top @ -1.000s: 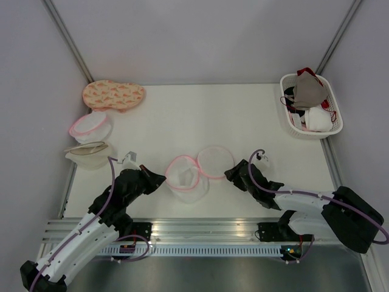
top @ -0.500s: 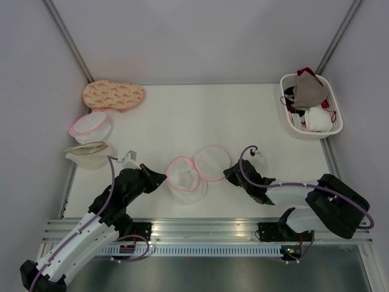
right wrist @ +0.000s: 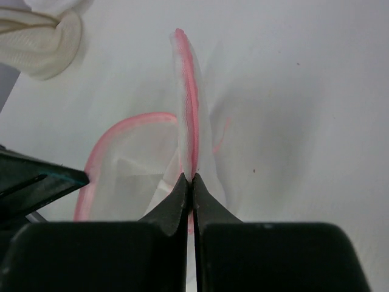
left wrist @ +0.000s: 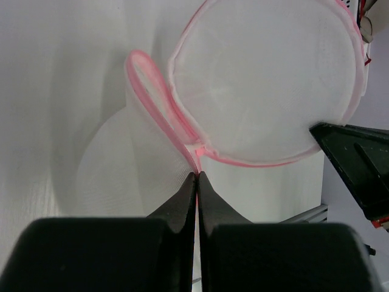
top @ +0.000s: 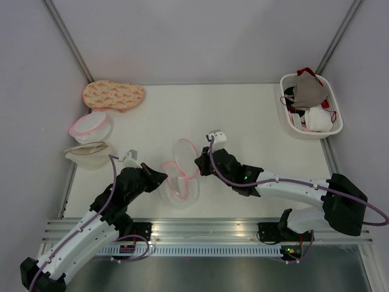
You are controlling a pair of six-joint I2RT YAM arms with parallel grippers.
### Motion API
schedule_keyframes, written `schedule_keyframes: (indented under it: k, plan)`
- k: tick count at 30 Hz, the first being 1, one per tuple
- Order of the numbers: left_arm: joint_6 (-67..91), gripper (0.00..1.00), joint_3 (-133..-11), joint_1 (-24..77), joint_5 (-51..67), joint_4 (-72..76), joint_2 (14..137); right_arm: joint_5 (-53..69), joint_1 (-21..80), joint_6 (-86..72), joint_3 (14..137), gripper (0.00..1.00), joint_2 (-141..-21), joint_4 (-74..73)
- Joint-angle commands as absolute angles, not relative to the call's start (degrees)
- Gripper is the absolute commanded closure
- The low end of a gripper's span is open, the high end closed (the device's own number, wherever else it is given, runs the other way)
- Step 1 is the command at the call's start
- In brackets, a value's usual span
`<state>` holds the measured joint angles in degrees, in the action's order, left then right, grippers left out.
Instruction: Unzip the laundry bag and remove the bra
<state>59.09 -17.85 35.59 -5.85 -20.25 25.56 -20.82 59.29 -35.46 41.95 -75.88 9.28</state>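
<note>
The laundry bag (top: 181, 185), white mesh with a pink zipper rim, lies unzipped at the table's near middle. Its round lid (top: 185, 157) stands up on edge over the bag body. My left gripper (top: 163, 177) is shut on the pink rim at the bag's left side, and the left wrist view shows the rim (left wrist: 196, 149) pinched at the fingertips. My right gripper (top: 197, 163) is shut on the lid's rim (right wrist: 191, 103), holding it upright. The taupe bra (top: 309, 91) lies on top of the pile in the basket at the far right.
A white basket (top: 336, 115) of garments stands at the back right corner. Along the left edge lie an orange patterned pouch (top: 113, 95), a fuller pink-rimmed bag (top: 91, 126) and a beige-rimmed mesh bag (top: 88, 153), the last one also in the right wrist view (right wrist: 42, 36).
My right gripper has shut on the lid's rim and swung left, raising the lid from flat on the table to upright over the bag. The left gripper kept its hold.
</note>
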Motion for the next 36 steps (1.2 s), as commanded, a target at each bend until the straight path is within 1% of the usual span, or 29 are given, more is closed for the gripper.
schedule_keyframes:
  k: [1, 5, 9, 10, 15, 16, 17, 19, 20, 21, 22, 23, 24, 30, 35, 36]
  plan:
    - [60.21, 0.98, -20.13, 35.6, -6.06, -17.4, 25.84, -20.48, 62.75, -21.39, 48.41, 1.0, -79.7, 0.99]
    - [60.21, 0.98, -20.21, 35.6, -6.59, -17.32, 25.4, -22.4, 67.58, -14.96, 54.39, 1.0, -84.18, -5.7]
    - [60.47, 0.98, -20.39, 35.6, -7.38, -17.58, 24.61, -27.5, 73.02, -11.43, 60.01, 1.0, -88.41, -11.42]
    - [60.56, 0.98, -20.48, 35.6, -7.56, -17.84, 24.44, -29.77, 73.73, -11.16, 60.46, 1.0, -88.94, -12.73]
    - [61.61, 0.97, -21.36, 35.6, -9.93, -20.56, 21.98, -32.34, 76.46, -9.76, 61.87, 0.99, -90.61, -14.68]
    - [62.05, 0.91, -21.71, 35.6, -11.15, -21.09, 21.19, -32.52, 76.55, -9.58, 61.87, 0.99, -90.53, -14.94]
    - [62.4, 0.68, -21.8, 35.6, -11.77, -22.05, 19.53, -32.87, 76.73, -9.32, 61.87, 1.0, -90.35, -15.03]
    - [63.28, 0.41, -21.53, 35.6, -13.7, -22.85, 17.76, -33.31, 76.82, -9.05, 62.05, 1.0, -90.18, -15.12]
    - [63.54, 0.2, -21.53, 35.6, -14.23, -23.46, 15.84, -33.4, 76.9, -8.79, 62.14, 0.99, -89.91, -15.03]
    - [63.98, 0.11, -21.36, 35.6, -15.11, -23.73, 15.04, -33.49, 76.9, -8.62, 62.14, 1.0, -89.74, -15.03]
    - [64.07, 0.06, -21.18, 35.6, -15.38, -23.9, 14.25, -33.57, 76.9, -8.35, 62.23, 1.0, -89.56, -14.94]
    - [64.16, 0.01, -21.09, 35.6, -15.47, -23.82, 13.28, -33.49, 76.99, -8.18, 62.23, 1.0, -89.47, -14.77]
    - [64.42, 0.0, -20.92, 35.6, -15.64, -24.08, 13.1, -32.88, 76.99, -7.91, 62.14, 1.0, -89.39, -14.68]
    - [65.56, 0.0, -20.13, 35.6, -14.94, -24.43, 13.45, -29.36, 77.78, -4.66, 62.4, 1.0, -88.6, -13.01]
    - [66.18, 0.0, -20.48, 35.6, -15.55, -26.01, 13.01, -24.0, 79.36, -1.94, 62.84, 0.99, -86.66, -12.3]
    - [66.27, 0.0, -20.48, 35.6, -15.82, -26.36, 12.75, -22.86, 79.97, -1.76, 63.19, 0.98, -86.23, -12.39]
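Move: The laundry bag's open mouth lies about 5 cm back, 5 cm to the right and 8 cm below the left hand, which already pinches its pink rim. From the right hand, which holds the raised lid by its edge, that mouth is roughly 7 cm back, 7 cm left and 11 cm below; the lid's middle is some 4 cm ahead, 5 cm left and slightly below, and the left gripper's fingertips about 12 cm left and 3 cm back. The lid is swung in over the bag's mouth by the right fingers, which keep their pinch on its edge while that hand goes back some 8 cm, left 5 and slightly down, rolling its left side down and turning counter-clockwise. The left hand at first hardly moves, then opens wide, letting go of the bag's rim, and rises about 4 cm, drifting left. ##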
